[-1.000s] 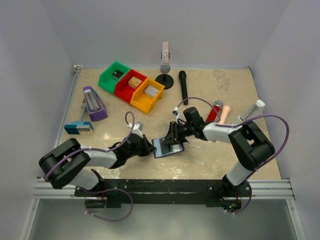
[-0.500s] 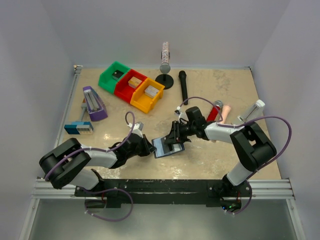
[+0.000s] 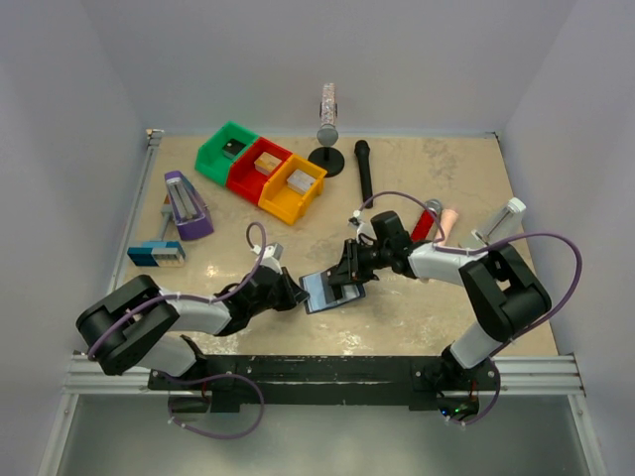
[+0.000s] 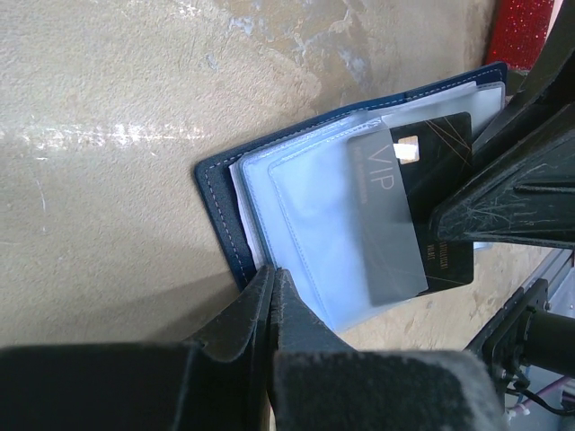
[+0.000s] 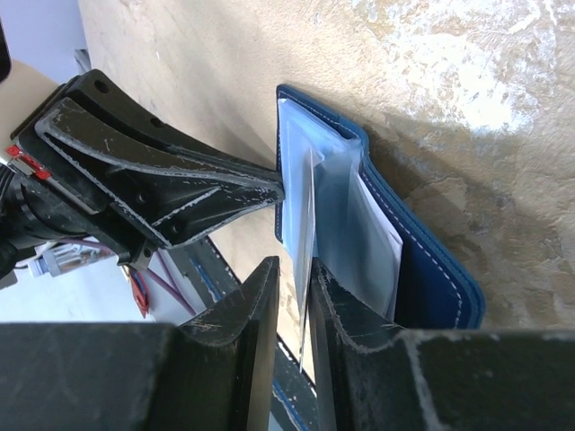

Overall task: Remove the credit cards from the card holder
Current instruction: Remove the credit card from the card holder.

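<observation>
The dark blue card holder [image 3: 323,292] lies open on the table between both arms. My left gripper [image 3: 297,295] is shut, and its tip [image 4: 272,277] presses on the card holder's [image 4: 218,206] left edge. A black credit card [image 4: 388,215] marked VIP sits partly in a pale see-through pocket. My right gripper [image 5: 310,280] is open narrowly. Its jaws stand on either side of a thin upright card edge [image 5: 306,215] sticking out of the card holder [image 5: 431,269], with a small gap on one side. No tan-gold card shows.
Green [image 3: 224,151], red [image 3: 258,170] and yellow [image 3: 293,189] bins stand at the back left. A purple stapler-like block [image 3: 187,206] and a blue-grey block [image 3: 156,254] lie left. A black stick [image 3: 364,171], a stand [image 3: 326,151] and a red tube [image 3: 422,222] sit behind the right arm.
The right gripper's jaws have narrowed around the card edge and the right arm has shifted slightly. The left gripper stays shut on the same left edge.
</observation>
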Robot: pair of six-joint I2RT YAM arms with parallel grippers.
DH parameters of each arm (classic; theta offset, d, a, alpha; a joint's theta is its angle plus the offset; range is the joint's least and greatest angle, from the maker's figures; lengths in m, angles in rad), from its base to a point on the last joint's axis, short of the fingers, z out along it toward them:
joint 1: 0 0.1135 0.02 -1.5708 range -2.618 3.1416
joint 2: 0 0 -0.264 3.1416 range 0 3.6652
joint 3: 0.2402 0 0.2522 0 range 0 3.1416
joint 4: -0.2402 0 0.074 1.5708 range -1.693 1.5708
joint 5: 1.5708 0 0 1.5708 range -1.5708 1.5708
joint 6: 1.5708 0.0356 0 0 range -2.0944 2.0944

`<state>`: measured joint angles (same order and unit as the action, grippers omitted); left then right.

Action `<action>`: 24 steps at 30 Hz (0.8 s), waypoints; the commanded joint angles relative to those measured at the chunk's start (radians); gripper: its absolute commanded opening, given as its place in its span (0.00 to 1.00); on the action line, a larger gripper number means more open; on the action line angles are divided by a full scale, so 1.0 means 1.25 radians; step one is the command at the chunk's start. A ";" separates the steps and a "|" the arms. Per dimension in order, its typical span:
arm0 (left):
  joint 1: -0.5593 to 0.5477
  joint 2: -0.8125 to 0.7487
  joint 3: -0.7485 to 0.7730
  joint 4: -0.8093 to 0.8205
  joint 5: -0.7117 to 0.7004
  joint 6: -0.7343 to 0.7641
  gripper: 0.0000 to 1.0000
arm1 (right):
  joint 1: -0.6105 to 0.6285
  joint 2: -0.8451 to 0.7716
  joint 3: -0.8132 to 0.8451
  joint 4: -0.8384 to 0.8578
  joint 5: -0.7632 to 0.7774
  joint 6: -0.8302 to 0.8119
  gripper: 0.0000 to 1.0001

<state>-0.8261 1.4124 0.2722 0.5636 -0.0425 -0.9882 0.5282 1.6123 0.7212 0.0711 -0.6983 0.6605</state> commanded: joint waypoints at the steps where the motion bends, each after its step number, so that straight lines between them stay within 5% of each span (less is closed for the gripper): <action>1: -0.002 -0.003 -0.029 -0.048 -0.037 0.005 0.00 | -0.009 -0.028 -0.008 0.007 -0.001 -0.015 0.23; 6: -0.002 -0.007 -0.031 -0.048 -0.037 0.005 0.00 | -0.009 -0.028 -0.008 0.007 0.000 -0.014 0.19; 13: -0.002 -0.034 -0.039 -0.057 -0.043 0.017 0.00 | -0.009 -0.038 -0.008 -0.002 0.004 -0.017 0.00; 24: -0.002 -0.075 -0.051 -0.068 -0.049 0.030 0.00 | -0.040 -0.088 -0.015 -0.085 0.046 -0.031 0.00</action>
<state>-0.8261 1.3361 0.2295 0.5282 -0.0753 -0.9840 0.4995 1.5593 0.7113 0.0299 -0.6704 0.6468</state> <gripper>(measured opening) 0.013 0.011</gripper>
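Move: The black card, half in its clear pocket, stands between the right hand's open fingers, its middle about 2 cm to the left, 1 cm back and 1 cm below. The open card holder's middle lies roughly 3 cm left, 3 cm back and 3 cm below that hand; the red tube some 20 cm right and 13 cm ahead, 4 cm lower. The left hand, shut on the holder's left edge, has the card about 8 cm to its right, 1 cm ahead and 2 cm higher. Barely shifting at first, the right hand closes its part-open fingers to pinch the black card, then draws it right, with some forward and up, about 1 cm, away from the clear pocket. The left hand keeps its shut grip on the holder's left edge and pulls the opposite way, about 1.5 cm to the left. ##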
